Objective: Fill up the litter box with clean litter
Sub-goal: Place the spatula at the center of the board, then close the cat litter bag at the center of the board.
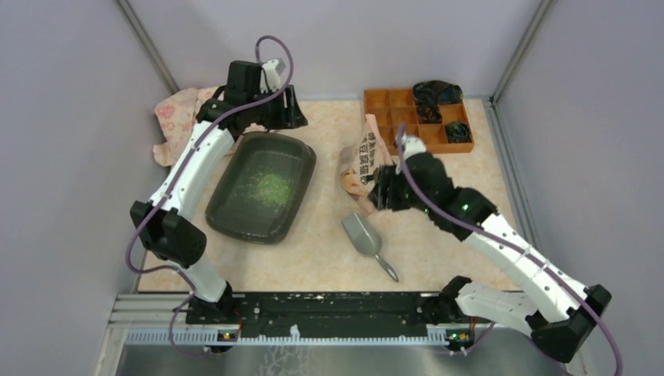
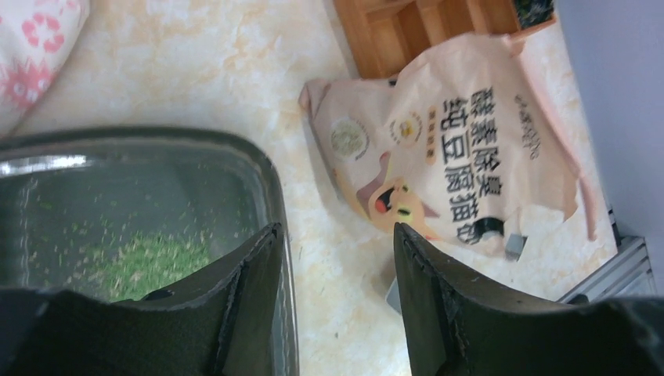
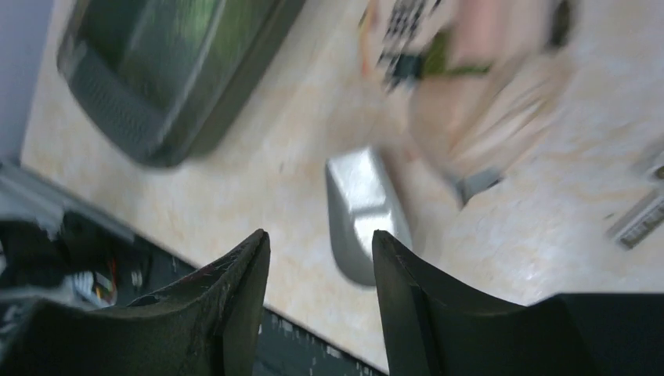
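Note:
The dark litter box [image 1: 301, 150] lies left of centre, with a loose patch of green clean litter [image 1: 270, 186] on its floor. My left gripper [image 1: 272, 117] hovers at the box's far end. In the left wrist view it [image 2: 337, 229] stands open, its left finger beside the box rim [image 2: 266, 168] and the litter [image 2: 145, 262], with only bare table between the jaws. My right gripper [image 1: 374, 196] sits at the near end of the peach bag [image 1: 366, 157]. Seen from the right wrist, it [image 3: 319, 233] is open and empty above the metal scoop [image 3: 364, 211].
The grey scoop [image 1: 362, 233] lies on the table near the middle, handle towards the arm bases. An orange organiser tray [image 1: 419, 117] stands at the back right. A pink-patterned cloth [image 1: 176, 117] lies at the back left. Grey walls close in three sides.

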`<state>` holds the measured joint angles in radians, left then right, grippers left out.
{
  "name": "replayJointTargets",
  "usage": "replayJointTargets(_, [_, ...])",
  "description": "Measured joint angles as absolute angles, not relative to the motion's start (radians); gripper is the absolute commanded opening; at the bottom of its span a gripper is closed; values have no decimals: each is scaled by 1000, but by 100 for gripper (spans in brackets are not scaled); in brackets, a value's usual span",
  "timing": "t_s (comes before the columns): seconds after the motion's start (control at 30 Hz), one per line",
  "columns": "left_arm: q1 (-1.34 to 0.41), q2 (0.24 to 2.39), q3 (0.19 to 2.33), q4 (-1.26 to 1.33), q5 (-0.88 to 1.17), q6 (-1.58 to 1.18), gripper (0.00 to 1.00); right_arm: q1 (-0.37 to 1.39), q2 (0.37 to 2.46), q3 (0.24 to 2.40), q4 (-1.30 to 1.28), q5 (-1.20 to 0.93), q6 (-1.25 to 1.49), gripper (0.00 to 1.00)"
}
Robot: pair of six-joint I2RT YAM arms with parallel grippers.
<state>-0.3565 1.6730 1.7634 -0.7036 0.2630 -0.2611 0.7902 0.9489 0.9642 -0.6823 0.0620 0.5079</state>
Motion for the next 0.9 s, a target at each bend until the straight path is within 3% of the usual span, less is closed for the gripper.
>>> replayJointTargets(0.23, [-410, 1825, 2010, -742, 271, -250, 63, 591, 1145, 1269, -703, 166, 424, 52])
replayJointTargets(0.57, [-428, 1852, 2036, -772, 273, -236, 63, 553, 1424, 1402, -695, 198, 324, 50])
replayJointTargets(0.63, [-427, 1852, 2036, -775, 273, -234, 63, 553, 1448, 1411, -691, 225, 308, 39])
replayJointTargets(0.73, [-428, 1852, 2035, -783, 273, -232, 63, 552, 1470, 1427, -690, 262, 281, 2])
replayJointTargets(0.9, [-428, 1849, 2028, -786, 274, -231, 63, 537, 1534, 1544, -706, 281, 240, 0])
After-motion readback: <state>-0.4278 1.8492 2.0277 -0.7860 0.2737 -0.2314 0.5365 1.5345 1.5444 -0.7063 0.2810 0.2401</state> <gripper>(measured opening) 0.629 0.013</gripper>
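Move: Ahead of the right hand by about 16 cm, 2 cm to its right and roughly level with it, is the upper edge of the litter bag. The spatula lies some 15 cm below this hand, 1 cm back and 2 cm left; the brown tray is about 36 cm ahead and 14 cm right, the litter box 15 cm ahead and 36 cm left. From the left hand, that bag edge lies about 22 cm right, 2 cm back and 8 cm lower. Leaving the spatula, the right hand swings up and forward to the litter bag, about 18 cm forward in all, with its left side rolling down some 20 degrees and a clockwise turn. It arches over and sinks a little before its open fingers shut, pinching the bag's upper edge, then rises about 2 cm. The left hand, still open, shifts some 5 cm right towards the bag. ##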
